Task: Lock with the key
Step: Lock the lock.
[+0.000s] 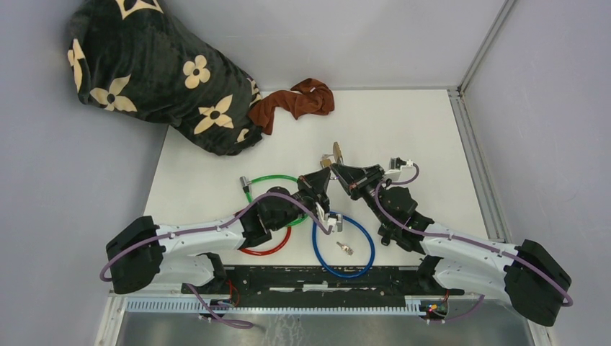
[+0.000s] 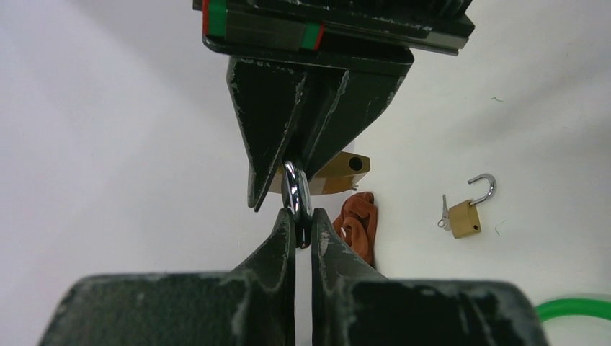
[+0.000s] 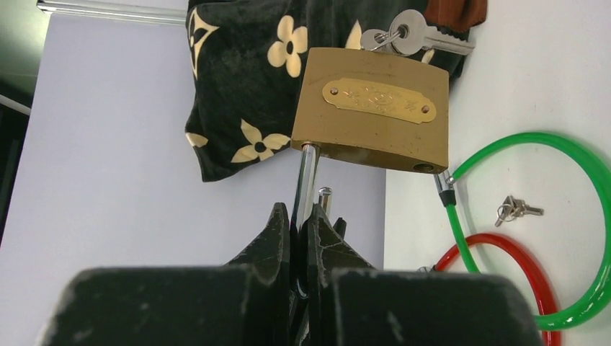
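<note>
A large brass padlock (image 3: 371, 108) hangs in the air between the two arms, seen in the top view just beyond their tips (image 1: 336, 153). Its key (image 3: 403, 36) sticks out of the far end of the body. One leg of the silver shackle (image 3: 305, 169) sits in the body, while the other leg's free end is out of it. My right gripper (image 3: 297, 220) is shut on the shackle. My left gripper (image 2: 302, 223) is shut on the same shackle (image 2: 296, 189) from the opposite side, tip to tip with the right fingers (image 2: 268, 144).
A small brass padlock (image 2: 465, 218) with an open shackle and a key lies on the table. Green (image 1: 270, 179), red (image 1: 268, 249) and blue (image 1: 344, 245) cable loops lie near the arms, with loose keys (image 1: 344, 249). A flowered black blanket (image 1: 155, 72) and a brown cloth (image 1: 295, 101) lie at the back.
</note>
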`<state>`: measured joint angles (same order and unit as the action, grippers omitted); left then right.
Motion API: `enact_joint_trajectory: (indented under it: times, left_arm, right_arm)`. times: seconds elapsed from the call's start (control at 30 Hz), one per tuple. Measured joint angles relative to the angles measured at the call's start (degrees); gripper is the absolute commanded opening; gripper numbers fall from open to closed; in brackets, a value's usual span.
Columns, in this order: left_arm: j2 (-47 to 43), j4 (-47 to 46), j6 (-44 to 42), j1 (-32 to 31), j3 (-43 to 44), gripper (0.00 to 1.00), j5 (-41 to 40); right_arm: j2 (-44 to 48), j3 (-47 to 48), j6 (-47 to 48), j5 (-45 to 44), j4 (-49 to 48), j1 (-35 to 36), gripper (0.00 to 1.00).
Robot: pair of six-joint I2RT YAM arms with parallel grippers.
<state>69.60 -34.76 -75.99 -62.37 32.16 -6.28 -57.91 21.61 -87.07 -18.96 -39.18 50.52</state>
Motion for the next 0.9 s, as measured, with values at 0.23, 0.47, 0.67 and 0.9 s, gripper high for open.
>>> enact_joint_trajectory:
  times: [0.23,0.47,0.67,0.9]
  left_arm:
    - [-0.2,8.5,8.9,-0.4,4.5,0.02,-1.6]
    - [-0.1,27.6,34.2,-0.1,8.2,0.02,-4.2]
    - [1.2,37.6,51.7,1.6,8.3,0.02,-2.9]
    - [-0.5,40.1,62.2,6.2,8.6,0.02,3.1]
  right_arm:
    - [2.6,-3.2,0.4,-0.3,-0.5,0.1,0.40]
    - [4.6,-8.4,3.5,3.3,3.3,-0.9,0.53]
    - [4.6,-13.4,9.5,10.1,4.4,-4.3,0.56]
    - [3.4,-13.5,44.8,36.5,-3.5,-12.5,0.71]
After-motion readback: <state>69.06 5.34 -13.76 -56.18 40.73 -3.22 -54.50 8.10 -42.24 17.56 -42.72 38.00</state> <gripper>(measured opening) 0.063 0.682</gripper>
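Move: Both grippers are pinching the open shackle of the brass padlock. Its body lies about 6 cm ahead of either hand, some 2 cm lower, about 1 cm to the left hand's right and straight ahead of the right. From the left hand, the small padlock lies roughly 20 cm ahead, 1 cm right and 23 cm below. At that same table depth, the loose key is about 11 cm back and 8 cm right, and the green cable about 4 cm ahead and 16 cm left. Open the right gripper wide to let go of the shackle, keeping the left pinch on it. Bring the left gripper down about 11 cm and some 5 cm left, slightly back, over the end of the blue cable, tipping its fingers down about 65 degrees. Take the open right gripper down and back beside the padlock, rolling its left side down, then tipping its fingers up. ##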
